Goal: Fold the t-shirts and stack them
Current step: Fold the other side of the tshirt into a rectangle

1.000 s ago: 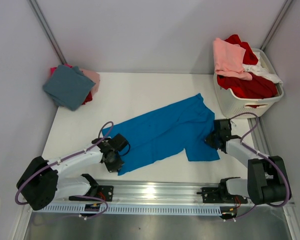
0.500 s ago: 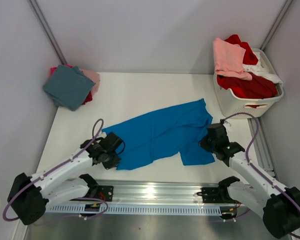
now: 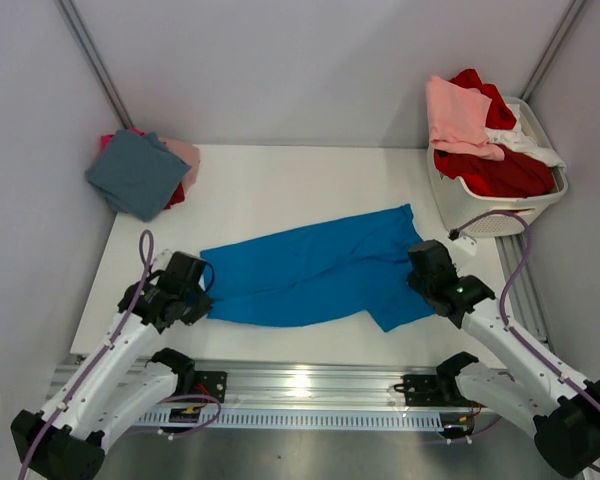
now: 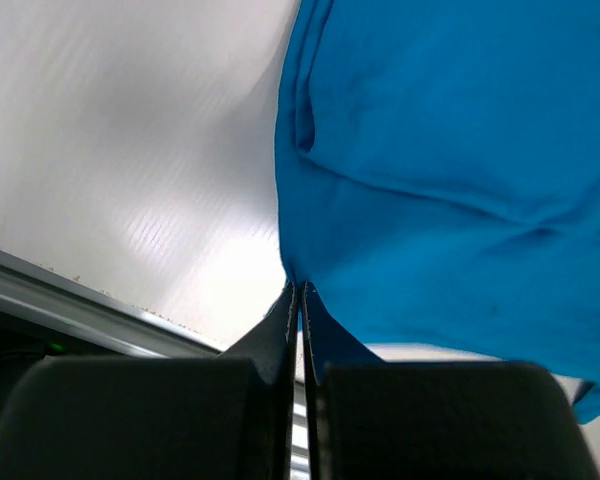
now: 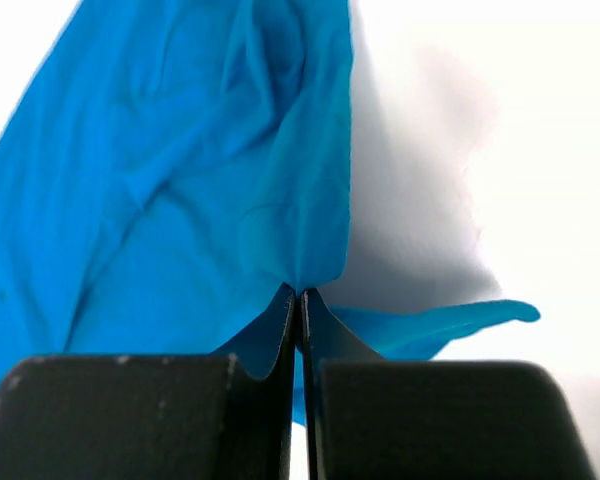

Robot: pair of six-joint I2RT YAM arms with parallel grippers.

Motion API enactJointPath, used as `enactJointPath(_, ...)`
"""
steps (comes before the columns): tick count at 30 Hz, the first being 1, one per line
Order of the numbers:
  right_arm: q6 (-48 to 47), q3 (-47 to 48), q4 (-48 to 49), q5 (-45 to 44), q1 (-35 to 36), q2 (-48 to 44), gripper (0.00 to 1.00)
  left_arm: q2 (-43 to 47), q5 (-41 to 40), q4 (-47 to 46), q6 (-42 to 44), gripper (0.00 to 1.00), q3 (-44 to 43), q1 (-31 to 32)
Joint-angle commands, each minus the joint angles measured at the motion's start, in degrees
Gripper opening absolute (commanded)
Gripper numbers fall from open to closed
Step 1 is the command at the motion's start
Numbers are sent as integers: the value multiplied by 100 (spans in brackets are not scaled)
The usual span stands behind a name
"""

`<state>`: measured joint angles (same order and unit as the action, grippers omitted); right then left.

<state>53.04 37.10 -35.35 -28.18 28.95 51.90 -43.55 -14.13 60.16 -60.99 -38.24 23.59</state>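
A bright blue t-shirt (image 3: 310,270) stretches across the white table between my two arms. My left gripper (image 3: 202,292) is shut on its left edge, and the cloth (image 4: 450,180) rises from the pinched fingertips (image 4: 300,292). My right gripper (image 3: 416,268) is shut on the shirt's right side; blue cloth (image 5: 180,200) fans out from that gripper (image 5: 300,295). A lower flap of the shirt (image 3: 405,308) trails under the right gripper. Folded tees, a dusty teal one (image 3: 137,173) on top of pink and red, are stacked at the back left.
A white slatted laundry basket (image 3: 485,205) stands at the back right, holding red (image 3: 495,172), pale pink (image 3: 458,115) and white tees. Walls close in the table on the left, back and right. A metal rail (image 3: 300,385) runs along the near edge.
Both grippers have lifted and drawn apart with the blue shirt, the left going left and the right rising. The shirt is now pulled longer and narrower between them.
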Motion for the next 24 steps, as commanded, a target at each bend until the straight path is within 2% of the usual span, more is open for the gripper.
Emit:
enactJointPath(1,-109,455,-147,-1021,14,118,0,31,-274,5,561,1,-517,-372)
enactJointPath(7,-302,746,212,-1119,-469,364,0,-425,-11,-504,913,0,-799,-1031)
enactJointPath(13,-610,1078,872,-996,-926,961,0,-1260,103,-944,1045,0,-1203,-1260)
enactJointPath(24,-1199,2547,1689,-908,-1128,3262,0,-2271,60,-1481,1239,0,-1511,-1428)
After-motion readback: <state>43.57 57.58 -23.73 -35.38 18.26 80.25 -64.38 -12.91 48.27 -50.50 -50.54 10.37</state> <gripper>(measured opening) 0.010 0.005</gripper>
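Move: Pinched in both raised, shut grippers is the t-shirt's near edge, bound for its far edge. From the left hand the far left corner lies straight ahead about 16 cm and 9 cm below; from the right hand the far right corner is some 24 cm ahead and 11 cm below. A drooping sleeve flap is about 9 cm back and 7 cm left of the right hand; the laundry basket stands roughly 30 cm ahead of it, 24 cm to its right. Carrying the pinched near edge forward over the shirt, both hands first rise about 3 cm while spreading slightly apart, then run nearly level towards the far edge, the left about 10 cm in all and the right about 13 cm, speeding up. The right wrist turns some 10 degrees clockwise and rolls left side down; both grippers stay shut on the cloth. ##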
